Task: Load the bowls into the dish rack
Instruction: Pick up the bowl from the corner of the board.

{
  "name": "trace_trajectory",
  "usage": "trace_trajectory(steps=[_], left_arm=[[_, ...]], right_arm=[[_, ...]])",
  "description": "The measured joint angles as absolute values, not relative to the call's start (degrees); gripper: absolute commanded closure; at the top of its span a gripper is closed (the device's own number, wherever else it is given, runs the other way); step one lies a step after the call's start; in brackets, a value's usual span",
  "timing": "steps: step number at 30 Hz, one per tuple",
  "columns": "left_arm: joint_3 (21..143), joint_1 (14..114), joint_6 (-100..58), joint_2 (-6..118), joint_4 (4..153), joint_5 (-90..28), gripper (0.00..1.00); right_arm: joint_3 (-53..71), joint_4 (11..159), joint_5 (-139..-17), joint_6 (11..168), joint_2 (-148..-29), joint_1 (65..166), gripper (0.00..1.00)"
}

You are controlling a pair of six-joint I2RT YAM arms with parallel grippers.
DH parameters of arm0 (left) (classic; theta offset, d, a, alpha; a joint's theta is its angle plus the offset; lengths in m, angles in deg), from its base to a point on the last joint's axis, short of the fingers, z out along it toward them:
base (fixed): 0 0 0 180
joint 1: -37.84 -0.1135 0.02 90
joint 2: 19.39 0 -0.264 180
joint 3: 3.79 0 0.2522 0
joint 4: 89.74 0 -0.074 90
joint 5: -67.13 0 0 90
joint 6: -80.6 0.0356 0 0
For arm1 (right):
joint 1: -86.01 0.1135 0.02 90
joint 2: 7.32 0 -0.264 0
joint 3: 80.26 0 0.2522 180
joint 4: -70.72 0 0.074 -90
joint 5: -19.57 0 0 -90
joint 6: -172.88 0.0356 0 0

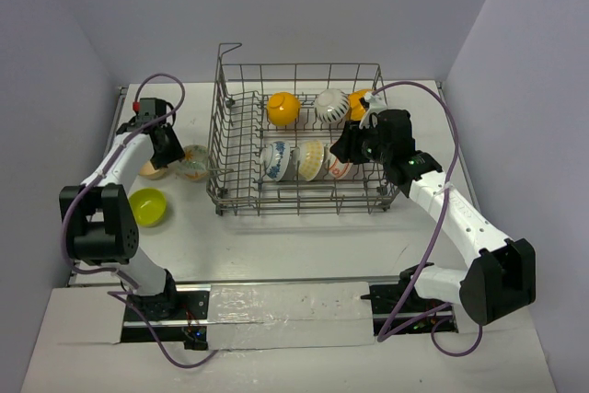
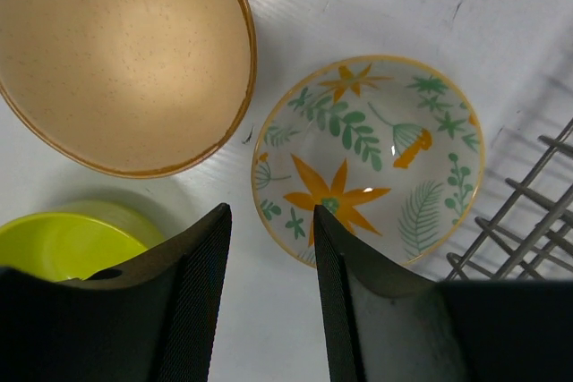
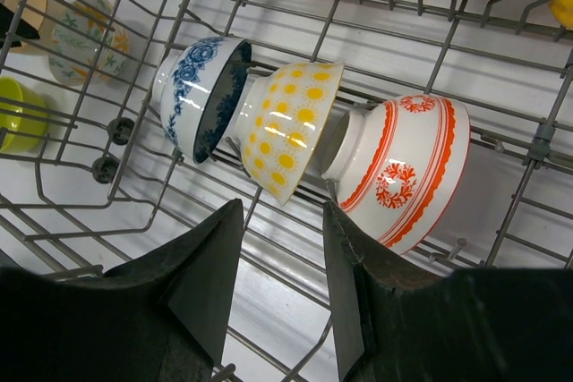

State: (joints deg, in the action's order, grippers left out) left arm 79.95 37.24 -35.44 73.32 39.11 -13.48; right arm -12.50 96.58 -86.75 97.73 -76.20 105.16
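Observation:
The grey wire dish rack [image 1: 241, 192] stands mid-table. In it rest an orange-yellow bowl [image 1: 282, 109], a white striped bowl [image 1: 330, 106] and a second orange one [image 1: 359, 103] at the back. In front lie the blue-patterned [image 3: 192, 96], yellow-dotted [image 3: 291, 127] and red-and-white [image 3: 407, 163] bowls on their sides. Left of the rack sit a tan bowl [image 2: 116, 51], a floral bowl [image 2: 376, 154] and a lime green bowl [image 2: 54, 243]. My left gripper [image 2: 269, 221] hangs open over the floral bowl's near rim, holding nothing. My right gripper [image 3: 282, 216] is open above the rack floor, just before the front row.
The rack's raised corner handle [image 1: 228, 47] stands at its back left. Rack wires [image 2: 528, 221] lie close to the right of the floral bowl. Grey walls enclose the table on three sides.

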Motion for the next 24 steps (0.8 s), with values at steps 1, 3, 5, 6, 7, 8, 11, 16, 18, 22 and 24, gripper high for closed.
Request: trace_trajectory(steps=[1,3,5,6,7,8,11,16,18,22,24], left_arm=[[79.60,37.57,-35.42,73.49,39.26,-13.33,0.53],[78.55,38.40,-35.39,73.62,39.28,-12.89,0.53],[77.33,39.10,-35.35,73.73,39.33,-12.63,0.53],[76.82,39.34,-35.33,73.91,39.35,-12.50,0.53],[76.41,39.49,-35.26,74.23,39.35,-12.39,0.53],[76.21,39.56,-35.15,74.47,39.37,-12.32,0.53],[76.08,39.56,-35.11,75.48,39.39,-12.02,0.53],[76.06,39.56,-35.11,76.46,39.46,-11.88,0.53],[76.06,39.56,-35.13,77.23,39.83,-11.64,0.53],[76.06,39.58,-35.15,79.22,40.25,-11.36,0.53],[76.06,39.60,-35.15,79.94,40.60,-11.36,0.55]], right_arm=[[-12.50,96.58,-86.66,97.73,-76.20,105.16,0.51],[-12.50,96.60,-86.51,97.73,-76.20,105.16,0.51],[-12.50,96.60,-86.47,97.73,-76.20,105.16,0.51],[-12.50,96.60,-86.44,97.73,-76.20,105.16,0.51],[-12.50,96.60,-86.40,97.73,-76.20,105.16,0.51],[-12.50,96.60,-86.36,97.73,-76.20,105.16,0.51],[-12.50,96.60,-86.31,97.71,-76.20,105.16,0.51],[-12.50,96.60,-86.29,97.71,-76.20,105.16,0.51],[-12.50,96.60,-86.27,97.67,-76.20,105.16,0.51],[-12.50,96.60,-86.01,97.51,-76.20,105.23,0.51],[-12.50,96.60,-85.90,97.51,-76.20,105.27,0.51]])
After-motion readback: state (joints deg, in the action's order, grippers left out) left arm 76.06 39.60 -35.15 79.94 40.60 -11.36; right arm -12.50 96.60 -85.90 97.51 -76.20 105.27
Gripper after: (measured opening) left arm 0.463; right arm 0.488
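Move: Below the left hand, the flowered bowl has its middle about 4 cm to the right, 3 cm ahead and 8 cm down. The beige bowl is roughly 7 cm to the hand's left and 1 cm ahead; the green bowl is also 7 cm left, but some 9 cm back. The rack's left wall is centred about 11 cm right and 5 cm ahead. From the right hand, the flowered bowl is some 41 cm left, 7 cm ahead and 19 cm down. Sinking about 6 cm, the left hand first slants down and back some 2 cm, then goes almost straight down onto the near-left rim of the flowered bowl. The wrist tips the fingers nearly 10 degrees steeper, and they stay half open, one coming outside the rim and one inside. No grip is taken yet. ##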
